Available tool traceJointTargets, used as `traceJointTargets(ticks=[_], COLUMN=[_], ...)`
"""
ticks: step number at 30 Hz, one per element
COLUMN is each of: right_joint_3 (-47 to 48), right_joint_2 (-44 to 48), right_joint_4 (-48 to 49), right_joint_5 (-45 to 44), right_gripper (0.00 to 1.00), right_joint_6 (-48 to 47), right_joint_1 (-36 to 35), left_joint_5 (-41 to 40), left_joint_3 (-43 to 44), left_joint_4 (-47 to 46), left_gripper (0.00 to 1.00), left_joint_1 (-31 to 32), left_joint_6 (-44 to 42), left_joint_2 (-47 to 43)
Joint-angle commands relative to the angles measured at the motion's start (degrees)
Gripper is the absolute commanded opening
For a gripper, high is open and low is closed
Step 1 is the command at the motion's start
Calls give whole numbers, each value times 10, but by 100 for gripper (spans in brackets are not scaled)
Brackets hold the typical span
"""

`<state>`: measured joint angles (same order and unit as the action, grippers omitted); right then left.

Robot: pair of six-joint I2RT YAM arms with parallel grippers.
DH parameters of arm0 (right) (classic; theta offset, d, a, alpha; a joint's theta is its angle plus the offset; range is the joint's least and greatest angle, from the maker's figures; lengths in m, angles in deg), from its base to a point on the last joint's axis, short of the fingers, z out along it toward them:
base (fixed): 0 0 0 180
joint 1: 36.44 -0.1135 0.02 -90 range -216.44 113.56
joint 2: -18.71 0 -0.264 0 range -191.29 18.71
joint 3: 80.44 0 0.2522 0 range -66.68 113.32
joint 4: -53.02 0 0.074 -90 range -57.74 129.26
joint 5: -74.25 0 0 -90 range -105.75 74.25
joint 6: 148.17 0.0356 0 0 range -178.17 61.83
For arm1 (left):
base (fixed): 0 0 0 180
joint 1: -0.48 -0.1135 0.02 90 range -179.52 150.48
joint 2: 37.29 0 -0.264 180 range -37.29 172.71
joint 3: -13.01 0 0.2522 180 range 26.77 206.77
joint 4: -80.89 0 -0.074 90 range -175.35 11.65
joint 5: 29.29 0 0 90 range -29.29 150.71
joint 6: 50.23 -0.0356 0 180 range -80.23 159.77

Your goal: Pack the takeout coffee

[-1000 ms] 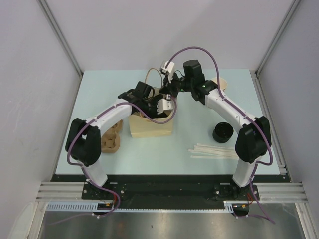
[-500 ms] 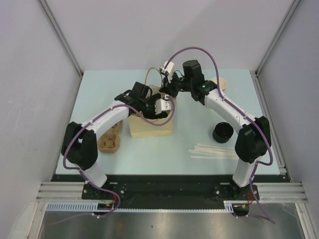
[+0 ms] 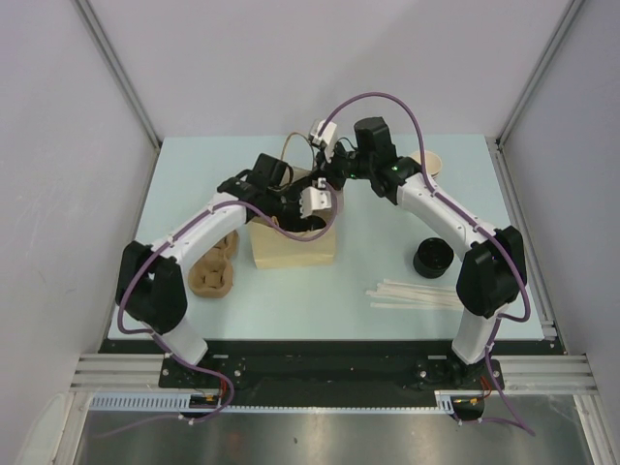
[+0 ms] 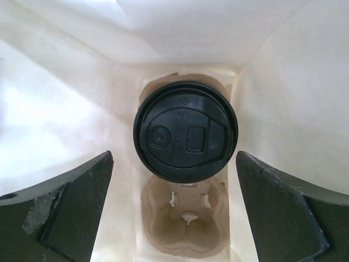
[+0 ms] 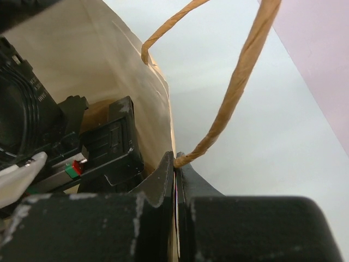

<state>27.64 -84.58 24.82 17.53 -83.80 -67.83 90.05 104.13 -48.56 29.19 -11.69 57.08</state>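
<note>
In the left wrist view the takeout coffee [image 4: 185, 131], a cup under a round black lid, stands in the far pocket of a brown pulp carrier [image 4: 185, 229] at the bottom of the paper bag [image 4: 60, 114]. My left gripper [image 4: 174, 210] hangs above it inside the bag, open, fingers [image 4: 71, 213] wide apart and touching nothing. From above, the left gripper [image 3: 312, 203] is in the mouth of the bag [image 3: 291, 247]. My right gripper [image 5: 175, 166] is shut on the bag's rim beside the twine handle [image 5: 240, 82]; from above the right gripper [image 3: 334, 179] is at the bag's far right corner.
A stack of black lids [image 3: 433, 258] and several white sticks [image 3: 417, 294] lie right of the bag. Brown pulp carriers [image 3: 215, 271] sit to its left. A stack of tan cups [image 3: 429, 160] lies at the back right, behind the right arm.
The left arm's elbow has swung to the left and its wrist has shifted slightly back and left over the bag. The right arm holds still on the rim.
</note>
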Motion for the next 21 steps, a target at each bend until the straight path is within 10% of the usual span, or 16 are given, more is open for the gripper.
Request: traceJointTargets(ticks=[1,21], right_joint_3=[-2,-4], right_joint_2=[1,5], right_joint_4=[-11,-13], right_joint_5=[1,17], right_gripper=[0,0], right_joint_6=[-9,-16], right_joint_1=[-2,4], left_joint_5=[51,78], left_joint_3=[45,137], left_joint_4=[38,91], left_gripper=[99,100], left_joint_1=[-8,-40], left_joint_6=[9,63], left_joint_2=[-23,-52])
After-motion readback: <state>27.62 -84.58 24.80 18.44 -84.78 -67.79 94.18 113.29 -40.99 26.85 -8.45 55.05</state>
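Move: The lidded coffee cup already stands in the carrier inside the paper bag, about 9 cm below the open left hand, some 3 cm to its right and 1 cm ahead. The carrier's empty slot is roughly 5 cm to the left hand's left, level fore and aft and 11 cm down. The bag's right rim, already pinched by the right hand, is about 8 cm right, 5 cm ahead and 11 cm up. From the right hand the cup lies some 6 cm left, 4 cm back and 20 cm down. Wide open, the left hand climbs about 6 cm from the cup; the right still pinches the bag's rim. ##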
